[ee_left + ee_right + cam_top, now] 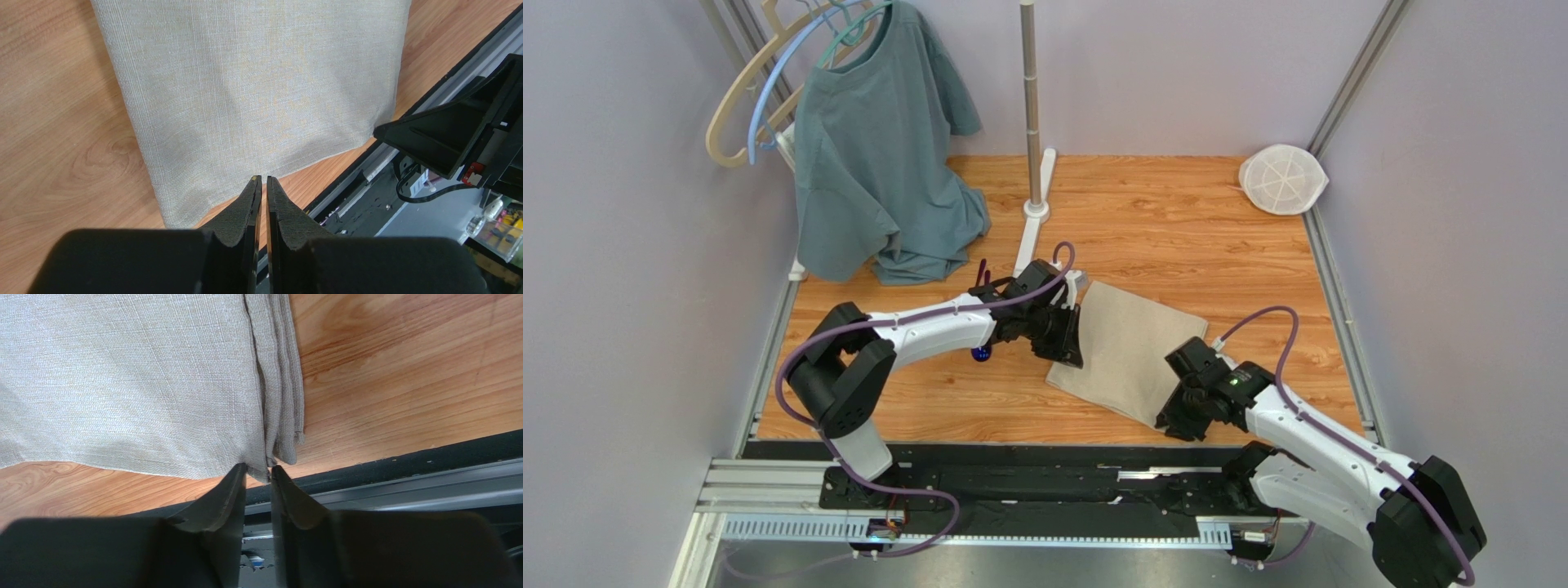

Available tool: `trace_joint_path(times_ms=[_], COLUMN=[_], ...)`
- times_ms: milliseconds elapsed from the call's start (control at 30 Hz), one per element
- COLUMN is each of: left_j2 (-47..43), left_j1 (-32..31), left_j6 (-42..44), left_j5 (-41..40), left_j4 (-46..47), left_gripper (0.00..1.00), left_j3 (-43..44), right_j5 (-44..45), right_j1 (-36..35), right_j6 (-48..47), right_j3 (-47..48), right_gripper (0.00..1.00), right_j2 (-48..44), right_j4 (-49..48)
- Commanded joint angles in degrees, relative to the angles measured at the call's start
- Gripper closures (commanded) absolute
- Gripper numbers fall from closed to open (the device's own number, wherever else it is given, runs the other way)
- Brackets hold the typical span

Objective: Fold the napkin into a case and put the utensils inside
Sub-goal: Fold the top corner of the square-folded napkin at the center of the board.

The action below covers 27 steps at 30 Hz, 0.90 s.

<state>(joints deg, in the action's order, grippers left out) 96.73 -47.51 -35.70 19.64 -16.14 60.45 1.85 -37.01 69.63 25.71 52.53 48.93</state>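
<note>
The beige napkin (pixel 1127 349) lies folded into an oblong on the wooden table, with several stacked layer edges (pixel 279 373) along one side. My left gripper (pixel 1065 338) is at its left edge. In the left wrist view the jaws are almost together, with the fingertips (pixel 253 184) above the cloth's edge (pixel 245 110). My right gripper (pixel 1179 402) is at the near right corner, and the cloth corner (pixel 261 468) fills the gap between its jaws. A spoon's blue bowl (pixel 981 354) shows under the left arm. Thin dark handles (pixel 983 271) stick out behind the arm.
A grey-green T-shirt (pixel 879 159) hangs at the back left, with hangers (pixel 762 92) beside it. A metal pole on a white stand (pixel 1031 123) rises at the back centre. A white mesh disc (pixel 1282 179) leans in the back right corner. A black rail (pixel 1014 484) runs along the near edge.
</note>
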Motion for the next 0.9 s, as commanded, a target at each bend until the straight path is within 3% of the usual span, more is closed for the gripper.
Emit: trace_joint_path(times_ms=[0, 167, 300, 467, 567, 700, 867], left_j2=[-3.3, -3.7, -3.9, -4.6, -4.7, -5.8, -3.4], left_j1=[-0.1, -0.1, -0.1, 0.4, 1.6, 2.2, 2.9], left_j6=[0.2, 0.7, 0.7, 1.4, 1.3, 0.4, 0.4], left_j5=[0.7, -0.1, 0.0, -2.7, -3.4, -8.0, -13.5], left_j4=[1.3, 0.8, 0.6, -1.3, -2.0, -1.0, -0.1], left_gripper=[0.85, 0.85, 0.85, 0.85, 0.85, 0.85, 0.87], left_j3=[-0.9, -0.9, -0.2, 1.1, 1.1, -0.7, -3.2], right_j5=[0.1, 0.0, 0.1, 2.5, 4.1, 4.3, 3.6], right_j1=[-0.3, -0.3, -0.3, -0.3, 0.4, 2.3, 3.1], right_j6=[2.0, 1.8, 1.6, -1.0, -7.8, -19.2, -29.1], right_j3=[0.2, 1.1, 2.7, 5.7, 8.0, 17.5, 33.0], right_gripper=[0.78, 0.81, 1.00, 1.00, 1.00, 1.00, 1.00], right_j2=[-0.6, -3.6, -5.9, -7.3, -5.0, 8.0, 29.5], right_j4=[-1.6, 1.9, 4.5, 5.2, -0.5, -9.3, -11.4])
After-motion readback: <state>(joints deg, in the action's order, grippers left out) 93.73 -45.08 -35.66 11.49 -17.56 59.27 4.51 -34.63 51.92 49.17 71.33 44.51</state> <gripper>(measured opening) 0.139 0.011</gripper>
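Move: The top-layer napkin corner that points back at the base lies between the right fingertips, hardly 1 cm below. The lower layers' corner sits about 2 cm right and 1 cm ahead. The napkin's middle is some 14 cm ahead and 6 cm left, its left corner about 9 cm ahead and 20 cm left, both 1 cm down. From the left hand, the near corner is roughly 15 cm right, 8 cm back and 5 cm lower. Shut the right fingers on the top layer's near corner, nearly in place, and pinch it. Then raise it and sweep it forward over the napkin towards its middle, gathering speed: about 10 cm forward, 6 cm up and a little left, turning some 15 degrees counter-clockwise. Late on, draw the left gripper, empty, about 4 cm forward and left, clear of the napkin. ##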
